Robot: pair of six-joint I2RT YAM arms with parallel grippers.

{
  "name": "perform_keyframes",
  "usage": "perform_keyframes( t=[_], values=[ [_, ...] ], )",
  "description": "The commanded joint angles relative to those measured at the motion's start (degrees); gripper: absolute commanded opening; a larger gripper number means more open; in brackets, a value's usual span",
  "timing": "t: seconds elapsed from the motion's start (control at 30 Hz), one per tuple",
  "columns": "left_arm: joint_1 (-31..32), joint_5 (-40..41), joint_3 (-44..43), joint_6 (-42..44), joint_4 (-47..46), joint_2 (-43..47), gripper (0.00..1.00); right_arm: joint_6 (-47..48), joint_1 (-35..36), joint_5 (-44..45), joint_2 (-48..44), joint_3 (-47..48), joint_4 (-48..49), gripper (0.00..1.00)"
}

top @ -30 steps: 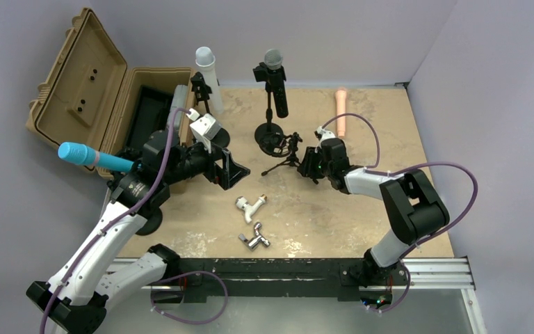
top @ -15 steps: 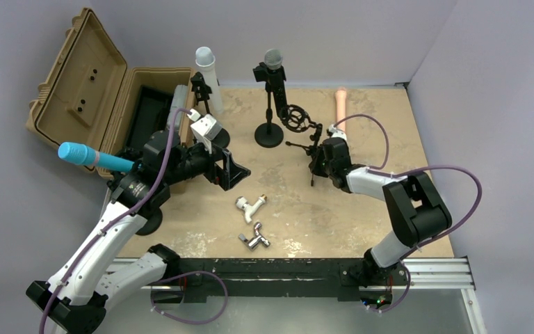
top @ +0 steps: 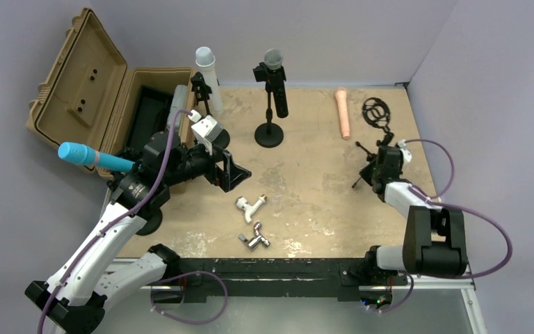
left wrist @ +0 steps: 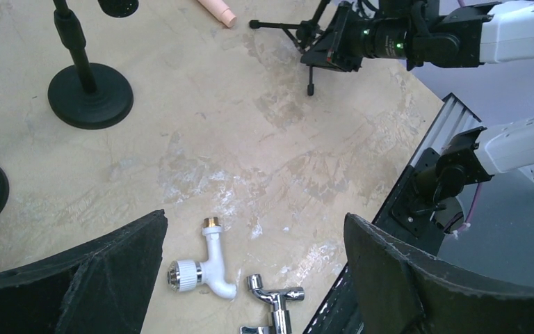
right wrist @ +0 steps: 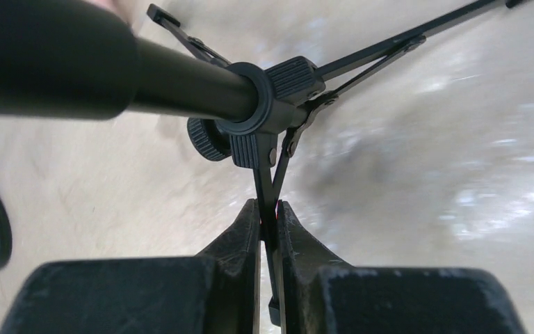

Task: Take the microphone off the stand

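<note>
A black microphone (top: 274, 83) sits in a clip on a round-base stand (top: 269, 133) at the back middle; the base also shows in the left wrist view (left wrist: 90, 97). A white microphone (top: 207, 73) and a blue microphone (top: 90, 157) sit on other stands at the left. My right gripper (top: 382, 165) is shut on one leg (right wrist: 268, 174) of a small black tripod stand (top: 375, 129) with an empty ring mount, at the table's right side. My left gripper (top: 231, 170) is open and empty, above the table's left middle (left wrist: 254, 229).
A pink microphone (top: 342, 111) lies on the table at the back right. A white faucet (top: 250, 207) and a chrome faucet (top: 256, 239) lie near the front middle. An open tan case (top: 83, 76) stands at the back left.
My right gripper has carried the tripod stand from the middle of the table to the right side. The left arm has not moved.
</note>
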State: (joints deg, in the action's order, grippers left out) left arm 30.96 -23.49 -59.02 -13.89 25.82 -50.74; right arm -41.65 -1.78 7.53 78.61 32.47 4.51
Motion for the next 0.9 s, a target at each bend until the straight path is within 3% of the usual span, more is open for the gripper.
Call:
perform_keyframes(
  t=[0.0, 0.2, 0.27, 0.4, 0.43, 0.67, 0.87],
  values=[
    [0.7, 0.1, -2.4, 0.8, -0.9, 1.0, 0.95, -1.0, -6.9, -0.6, -5.8, -1.8, 0.9, 0.00],
    [1.0, 0.2, -2.3, 0.7, -0.9, 1.0, 0.95, 1.3, -7.0, -4.2, -7.2, -1.1, 1.3, 0.11],
    [1.1, 0.0, -2.4, 0.6, -0.9, 1.0, 0.95, 1.9, -7.0, -5.4, -7.7, -1.5, 1.8, 0.27],
    [1.3, 0.4, -2.2, 0.7, -1.0, 0.9, 0.95, 3.1, -7.0, -6.5, -9.4, -1.7, 1.7, 0.73],
    [1.3, 0.5, -2.4, 0.8, -0.9, 0.7, 0.95, 3.4, -7.0, -6.7, -10.0, -1.8, 1.6, 0.76],
    [1.4, 0.7, -2.5, 1.0, -0.5, 0.4, 0.95, 2.7, -7.0, -10.1, -13.4, -2.7, 0.6, 0.81],
    [1.6, 1.0, -2.6, 1.1, -0.4, 0.5, 0.95, 1.7, -6.0, -19.6, -15.8, -4.8, 2.2, 0.81]
  ],
)
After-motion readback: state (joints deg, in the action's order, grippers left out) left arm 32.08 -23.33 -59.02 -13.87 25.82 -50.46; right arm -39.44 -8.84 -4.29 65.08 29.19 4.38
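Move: The tripod stand is already pinched by one leg in the right hand, close above the table; its hub and pole stand about 5 cm ahead, 3 cm to the right and 5 cm above. The removed pink microphone lies some 22 cm ahead and 6 cm left, and the round-base mic stand about 14 cm ahead and 30 cm left. From the left hand, the tripod is roughly 16 cm ahead, 38 cm right and 26 cm below. The tripod stand, its leg still pinched low down, is taken about 5 cm farther to the right with a small clockwise turn. The right fingers then open wide and let go of the leg while the hand eases back left nearly as far and rises 5 to 6 cm, tipping its fingertips up by some 10 degrees. ##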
